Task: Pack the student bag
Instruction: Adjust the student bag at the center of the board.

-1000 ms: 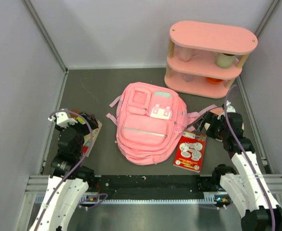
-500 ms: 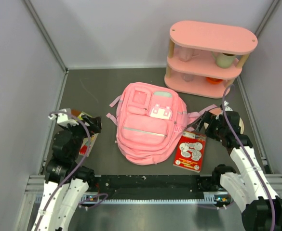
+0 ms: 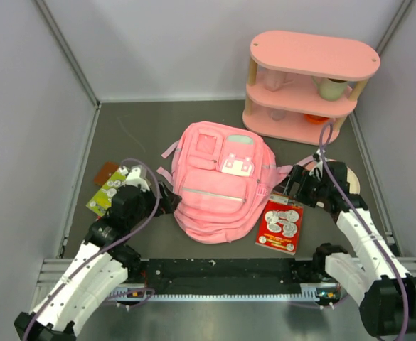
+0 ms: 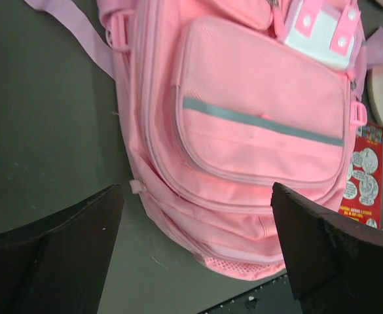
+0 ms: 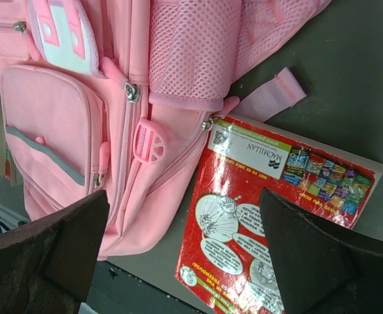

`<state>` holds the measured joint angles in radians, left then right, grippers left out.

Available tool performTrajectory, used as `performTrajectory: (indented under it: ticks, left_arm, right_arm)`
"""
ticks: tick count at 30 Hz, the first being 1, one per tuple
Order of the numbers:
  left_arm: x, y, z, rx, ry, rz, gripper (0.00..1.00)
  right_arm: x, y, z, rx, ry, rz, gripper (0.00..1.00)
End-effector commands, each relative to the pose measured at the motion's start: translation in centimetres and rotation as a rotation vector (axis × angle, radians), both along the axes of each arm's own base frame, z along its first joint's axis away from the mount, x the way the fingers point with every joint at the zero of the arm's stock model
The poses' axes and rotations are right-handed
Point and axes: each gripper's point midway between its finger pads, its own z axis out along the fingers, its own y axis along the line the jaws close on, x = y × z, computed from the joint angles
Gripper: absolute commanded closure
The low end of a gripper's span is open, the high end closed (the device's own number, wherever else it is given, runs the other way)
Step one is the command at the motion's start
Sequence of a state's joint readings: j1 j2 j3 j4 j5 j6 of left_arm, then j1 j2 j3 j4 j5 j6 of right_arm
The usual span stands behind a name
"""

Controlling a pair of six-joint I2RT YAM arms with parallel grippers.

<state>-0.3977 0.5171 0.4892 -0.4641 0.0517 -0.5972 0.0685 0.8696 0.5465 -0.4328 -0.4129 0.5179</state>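
The student bag (image 3: 218, 183) is a pink backpack lying flat on its back in the middle of the dark table, front pockets up. My left gripper (image 3: 168, 202) hovers open at the bag's lower left edge; in the left wrist view its fingers (image 4: 60, 258) frame the bag's bottom corner (image 4: 243, 216) with nothing between them. My right gripper (image 3: 291, 186) hangs open by the bag's right side, above a red book (image 3: 280, 224). The right wrist view shows that book (image 5: 276, 222) and the bag's mesh side pocket (image 5: 191, 49) under the open jaws.
A green-covered book (image 3: 108, 192) and a small brown item (image 3: 107, 172) lie left of the bag. A pink oval shelf unit (image 3: 308, 85) with cups stands at the back right. A pale round disc (image 3: 348, 182) lies behind the right arm. Grey walls enclose the table.
My left arm has swung right to the bag's left edge, uncovering the green book. My right arm has moved left toward the bag and the red book.
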Motion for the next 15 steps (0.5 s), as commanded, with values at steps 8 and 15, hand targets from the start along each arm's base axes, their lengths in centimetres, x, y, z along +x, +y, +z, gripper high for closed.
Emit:
performTrajectory:
  ticks: [8,15]
  left_arm:
    - [-1.4,-2.9,-4.7,-0.038,0.115,0.041,0.01]
    - [-2.4,-2.8,-8.1,-0.052,0.204,0.073,0.01]
  right_arm:
    - [1.1,2.0,2.5,0.046,-0.081,0.043,0.05]
    - [1.2,2.4,2.4,0.066,-0.080,0.049,0.05]
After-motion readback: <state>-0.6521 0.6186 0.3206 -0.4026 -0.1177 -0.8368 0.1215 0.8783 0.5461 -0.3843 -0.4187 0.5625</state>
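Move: The student bag's middle lies about 14 cm to the right of the open left hand, 7 cm ahead and 9 cm lower, its near left corner just to the right and below. The yellow-green book is roughly 17 cm left and 3 cm ahead of that hand; the red book is some 30 cm right and 5 cm back. From the right hand, the bag's middle is about 16 cm left, 2 cm ahead and 5 cm lower. Fingers wide open, the left hand sinks about 8 cm beside the bag's near left corner, easing back and right. ##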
